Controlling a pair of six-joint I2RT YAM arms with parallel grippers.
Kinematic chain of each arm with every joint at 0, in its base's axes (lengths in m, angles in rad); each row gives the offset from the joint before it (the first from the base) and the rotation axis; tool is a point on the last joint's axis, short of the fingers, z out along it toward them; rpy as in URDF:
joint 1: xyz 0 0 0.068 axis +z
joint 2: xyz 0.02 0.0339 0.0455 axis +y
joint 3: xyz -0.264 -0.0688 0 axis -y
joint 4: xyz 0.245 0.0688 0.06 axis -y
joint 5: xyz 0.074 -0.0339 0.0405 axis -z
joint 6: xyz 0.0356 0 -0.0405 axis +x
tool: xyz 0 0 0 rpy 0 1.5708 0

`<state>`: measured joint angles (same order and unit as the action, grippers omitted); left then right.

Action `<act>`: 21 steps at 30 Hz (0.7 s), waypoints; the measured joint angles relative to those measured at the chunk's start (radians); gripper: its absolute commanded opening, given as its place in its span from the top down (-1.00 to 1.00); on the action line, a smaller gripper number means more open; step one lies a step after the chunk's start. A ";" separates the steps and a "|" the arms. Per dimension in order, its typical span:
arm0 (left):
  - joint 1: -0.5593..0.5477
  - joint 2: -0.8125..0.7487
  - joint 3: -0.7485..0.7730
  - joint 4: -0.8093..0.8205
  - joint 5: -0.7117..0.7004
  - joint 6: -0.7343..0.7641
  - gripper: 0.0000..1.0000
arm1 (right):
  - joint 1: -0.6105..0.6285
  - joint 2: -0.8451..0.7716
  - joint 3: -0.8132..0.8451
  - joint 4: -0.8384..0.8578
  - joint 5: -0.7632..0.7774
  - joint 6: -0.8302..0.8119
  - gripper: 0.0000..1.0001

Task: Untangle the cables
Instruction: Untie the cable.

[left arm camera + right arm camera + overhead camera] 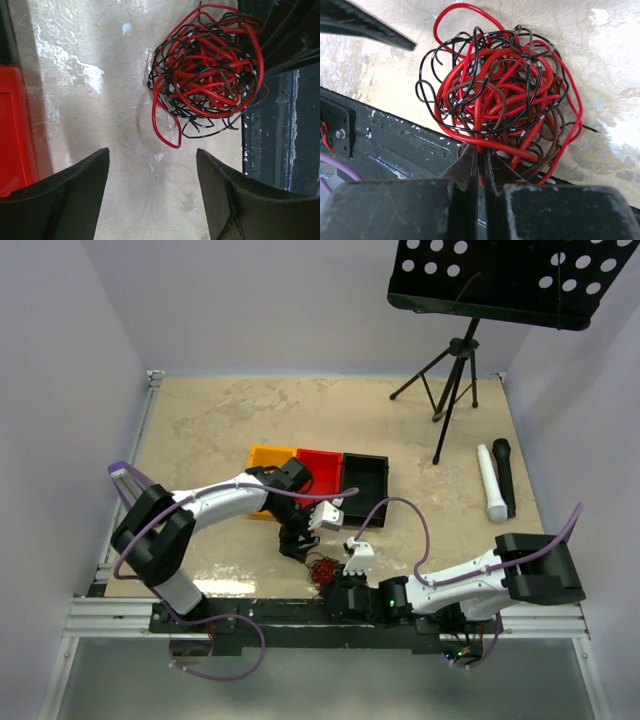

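Note:
The cables [322, 570] lie as a small snarl of red, black and brown wires at the table's near edge, between my two grippers. My right gripper [481, 150] is shut on a red strand at the near side of the snarl [500, 95], its jaws nearly touching. In the top view the right gripper [333, 582] sits just below the bundle. My left gripper [152, 152] hangs open over bare table. The snarl [205, 70] lies ahead of it and a little to the right, with nothing between its fingers [75, 185]. Seen from above, the left gripper [292, 548] is just left of the wires.
Yellow [268, 458], red [320, 468] and black [364, 480] bins stand in a row behind the left arm. A music stand [455, 390] is at the back right. A white cylinder [490, 483] and a black one [503, 475] lie at the right. The dark mounting rail [395, 145] borders the snarl.

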<state>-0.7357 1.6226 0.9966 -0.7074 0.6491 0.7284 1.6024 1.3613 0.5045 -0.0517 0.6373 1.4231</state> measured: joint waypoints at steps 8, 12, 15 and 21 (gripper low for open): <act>-0.006 0.050 -0.008 0.042 -0.007 0.015 -0.30 | 0.000 0.029 0.008 0.019 0.000 0.004 1.00; -0.019 0.067 -0.008 0.056 -0.002 0.015 0.03 | 0.000 0.029 0.008 0.019 0.000 0.006 1.00; -0.024 0.083 -0.008 0.066 -0.002 0.016 0.41 | 0.000 0.029 0.008 0.018 0.000 0.009 1.00; -0.025 0.115 0.006 0.054 -0.010 0.030 1.00 | 0.000 0.029 0.008 0.016 0.000 0.014 1.00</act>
<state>-0.7605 1.7374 1.0023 -0.6533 0.6388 0.7582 1.6024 1.3903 0.5121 -0.0360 0.6369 1.4376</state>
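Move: The small red loop sticking out of the cable tangle lies some 3 cm below the left hand, about 1 cm to its right and 1 cm back; the tangle's middle is roughly 5 cm right and 4 cm back. The red bin stands about 14 cm ahead and 5 cm right. From the right hand, already shut on the tangle's near edge, the tangle's middle is about 4 cm ahead and 2 cm left, the loop 7 cm ahead and 6 cm left. Downward, about 3 cm with only a slight slip to the right, the left hand sinks onto the red loop, its fingers narrowing slowly at first and then snapping shut late, so that the tips pinch the strand. The wrist hardly turns. The right hand stays put, still closed on the tangle's near edge. ##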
